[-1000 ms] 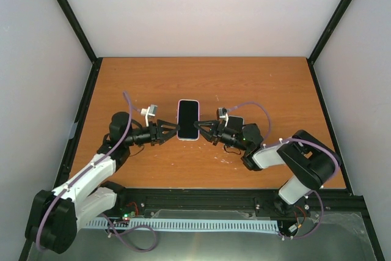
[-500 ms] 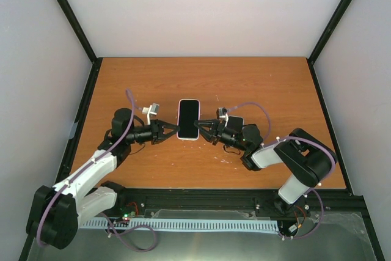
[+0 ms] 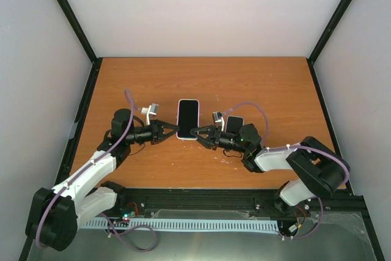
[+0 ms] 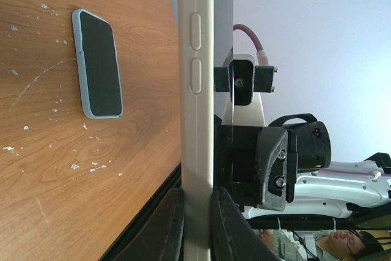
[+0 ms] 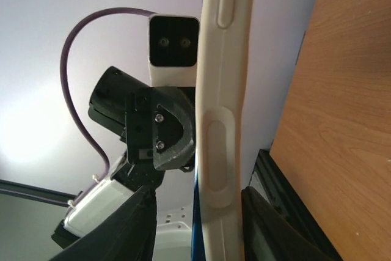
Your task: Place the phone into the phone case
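A dark-screened phone with a whitish rim point(image 3: 188, 119) is held screen-up above mid-table. My left gripper point(image 3: 174, 130) is shut on its left edge, and the left wrist view shows both fingers pressed on the whitish side wall point(image 4: 197, 90). My right gripper point(image 3: 197, 131) is open at its right edge, with its fingers point(image 5: 139, 224) standing off the whitish wall point(image 5: 223, 59). The phone point(image 3: 234, 124) lies flat by the right arm, its black face framed by the pale blue phone case point(image 4: 84, 59). No gripper touches it.
Black frame posts stand at the table's corners, and a black rail point(image 3: 201, 198) runs along the near edge. White walls close in the left, right and back. Small white flecks point(image 4: 24, 99) dot the wood near the phone.
My left gripper has shut on the whitish-rimmed phone's left edge. My right gripper has opened off the right edge and its arm has dropped lower. The phone has not moved.
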{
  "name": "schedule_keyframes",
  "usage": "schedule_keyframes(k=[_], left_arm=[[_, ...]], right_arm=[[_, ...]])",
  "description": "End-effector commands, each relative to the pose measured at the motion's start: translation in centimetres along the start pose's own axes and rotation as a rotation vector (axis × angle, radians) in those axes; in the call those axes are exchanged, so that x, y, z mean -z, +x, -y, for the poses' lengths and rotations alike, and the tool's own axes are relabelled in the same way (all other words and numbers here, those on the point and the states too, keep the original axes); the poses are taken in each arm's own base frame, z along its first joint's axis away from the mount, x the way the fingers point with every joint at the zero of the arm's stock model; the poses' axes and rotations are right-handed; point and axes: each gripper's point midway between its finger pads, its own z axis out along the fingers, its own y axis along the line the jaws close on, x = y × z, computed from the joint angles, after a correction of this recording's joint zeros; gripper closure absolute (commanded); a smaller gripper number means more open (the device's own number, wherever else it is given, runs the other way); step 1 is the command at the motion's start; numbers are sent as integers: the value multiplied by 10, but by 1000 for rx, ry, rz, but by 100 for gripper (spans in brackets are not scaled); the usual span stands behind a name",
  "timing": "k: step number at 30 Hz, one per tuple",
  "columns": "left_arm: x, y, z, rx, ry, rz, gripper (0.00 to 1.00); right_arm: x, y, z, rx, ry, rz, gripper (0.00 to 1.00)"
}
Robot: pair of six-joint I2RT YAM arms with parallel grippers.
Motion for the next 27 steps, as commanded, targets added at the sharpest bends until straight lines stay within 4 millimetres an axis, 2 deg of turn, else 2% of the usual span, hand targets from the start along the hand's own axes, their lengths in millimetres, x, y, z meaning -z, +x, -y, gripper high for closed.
schedule_keyframes(k=[1,4,7,15,17,20,22,25,27], left_arm=[[4,-17,34,-132,58,64,100],[4,-18,29,-134,31,71,100],[4,-18,23,-133,2,73,100],[5,-16,19,-146,-18,66,100],[5,-15,20,-146,-17,62,100],[5,-13,19,-142,-16,56,100],[5,-11,19,-138,-12,48,100],[4,-9,16,-128,-10,37,100],[3,-7,15,-123,-3,28,100]], right_arm=[[5,11,5,54,63,-29,68],[8,8,4,83,103,-17,87],[10,6,3,101,138,-4,97],[14,4,14,92,209,10,97],[15,3,16,94,222,15,92],[17,2,16,109,242,25,78],[18,1,16,119,254,29,75],[19,0,16,134,262,34,92],[20,0,18,139,273,36,93]])
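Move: The phone in its cream case lies roughly flat in the air, its left edge still pinched by the left hand, its middle some 4 cm ahead and 4 cm right of that hand. From the open right hand, whose fingers straddle the near-right edge, its middle is about 5 cm ahead and 2 cm left. The other phone, in a pale blue case, lies on the table about 20 cm right of and 20 cm below the right hand, level with it fore and aft. Right fingers close, briefly loosen and re-pinch the near-right edge, sinking about 2 cm, tips dipping 15 degrees; left holds. ##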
